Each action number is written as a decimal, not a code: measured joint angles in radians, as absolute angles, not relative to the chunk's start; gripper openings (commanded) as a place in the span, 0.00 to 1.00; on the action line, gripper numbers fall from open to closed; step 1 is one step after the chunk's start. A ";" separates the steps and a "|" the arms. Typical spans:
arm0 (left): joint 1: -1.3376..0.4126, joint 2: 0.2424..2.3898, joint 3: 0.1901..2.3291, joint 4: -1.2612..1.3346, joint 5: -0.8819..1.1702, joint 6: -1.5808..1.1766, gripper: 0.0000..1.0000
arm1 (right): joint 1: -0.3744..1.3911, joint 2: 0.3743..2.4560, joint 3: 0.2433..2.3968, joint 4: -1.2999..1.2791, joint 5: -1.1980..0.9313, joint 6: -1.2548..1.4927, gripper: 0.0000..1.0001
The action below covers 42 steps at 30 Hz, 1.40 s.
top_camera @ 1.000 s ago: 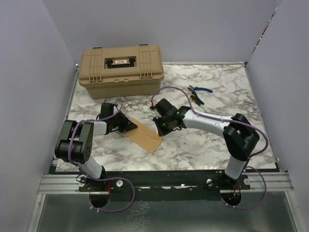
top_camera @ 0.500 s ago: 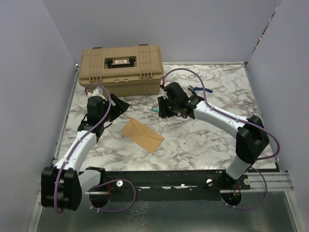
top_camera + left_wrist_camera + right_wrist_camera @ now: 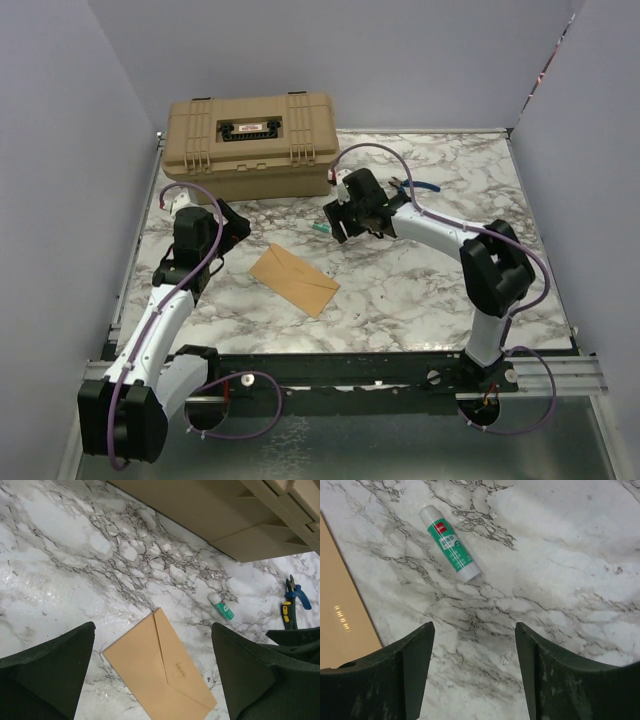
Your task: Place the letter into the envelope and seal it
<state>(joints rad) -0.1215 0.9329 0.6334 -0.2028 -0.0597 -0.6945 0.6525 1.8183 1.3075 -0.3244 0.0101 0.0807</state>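
Note:
The orange-brown envelope (image 3: 294,279) lies flat on the marble table with its pointed flap folded down; it also shows in the left wrist view (image 3: 160,672) and at the left edge of the right wrist view (image 3: 340,625). The letter is hidden in every view. My left gripper (image 3: 232,226) (image 3: 152,626) hangs open above and to the left of the envelope, holding nothing. My right gripper (image 3: 340,222) (image 3: 474,625) stands open over bare marble, up and to the right of the envelope, near a glue stick.
A green and white glue stick (image 3: 320,229) (image 3: 450,543) lies between the envelope and the tan case (image 3: 250,145). Blue-handled pliers (image 3: 413,186) lie at the back right. Grey walls close in the table on three sides.
Both grippers have opened and moved off the envelope. The left arm drew back to the left, the right arm moved back towards the case. The envelope stays where it was.

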 measured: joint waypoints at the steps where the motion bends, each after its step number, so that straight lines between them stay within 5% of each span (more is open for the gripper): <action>1: -0.121 0.936 0.633 -0.208 -0.060 -0.696 0.99 | 0.651 1.842 1.309 -0.305 -0.004 0.054 0.68; 10: -0.121 0.963 0.633 -0.217 -0.053 -0.717 0.99 | 0.641 1.974 1.340 -0.194 -0.102 -0.141 0.62; 33: -0.121 0.986 0.656 -0.211 -0.042 -0.708 0.99 | 0.635 2.083 1.406 -0.144 -0.175 -0.252 0.16; 42: -0.121 0.994 0.660 -0.159 0.088 -0.694 0.99 | 0.635 2.033 1.365 -0.143 -0.218 -0.251 0.13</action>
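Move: The glue stick lies on the table about 5 cm ahead of the right hand, 7 cm to its left and 6 cm below it. From the right hand, the envelope lies roughly 10 cm back and 13 cm left, and the toolbox's middle about 24 cm ahead and 25 cm left; the pliers are some 15 cm ahead and 17 cm right. The stick is about 10 cm ahead of the open left hand, 20 cm right and 14 cm below. Down, left and forward, the right hand drops about 6 cm to the glue stick, turning some 20 degrees counter-clockwise to line up with it, then stays low while its fingers close and pinch the stick near its right-hand end; finally it begins to rise and draw back. Late on, the open left hand drifts right towards the stick by 2 to 3 cm. ##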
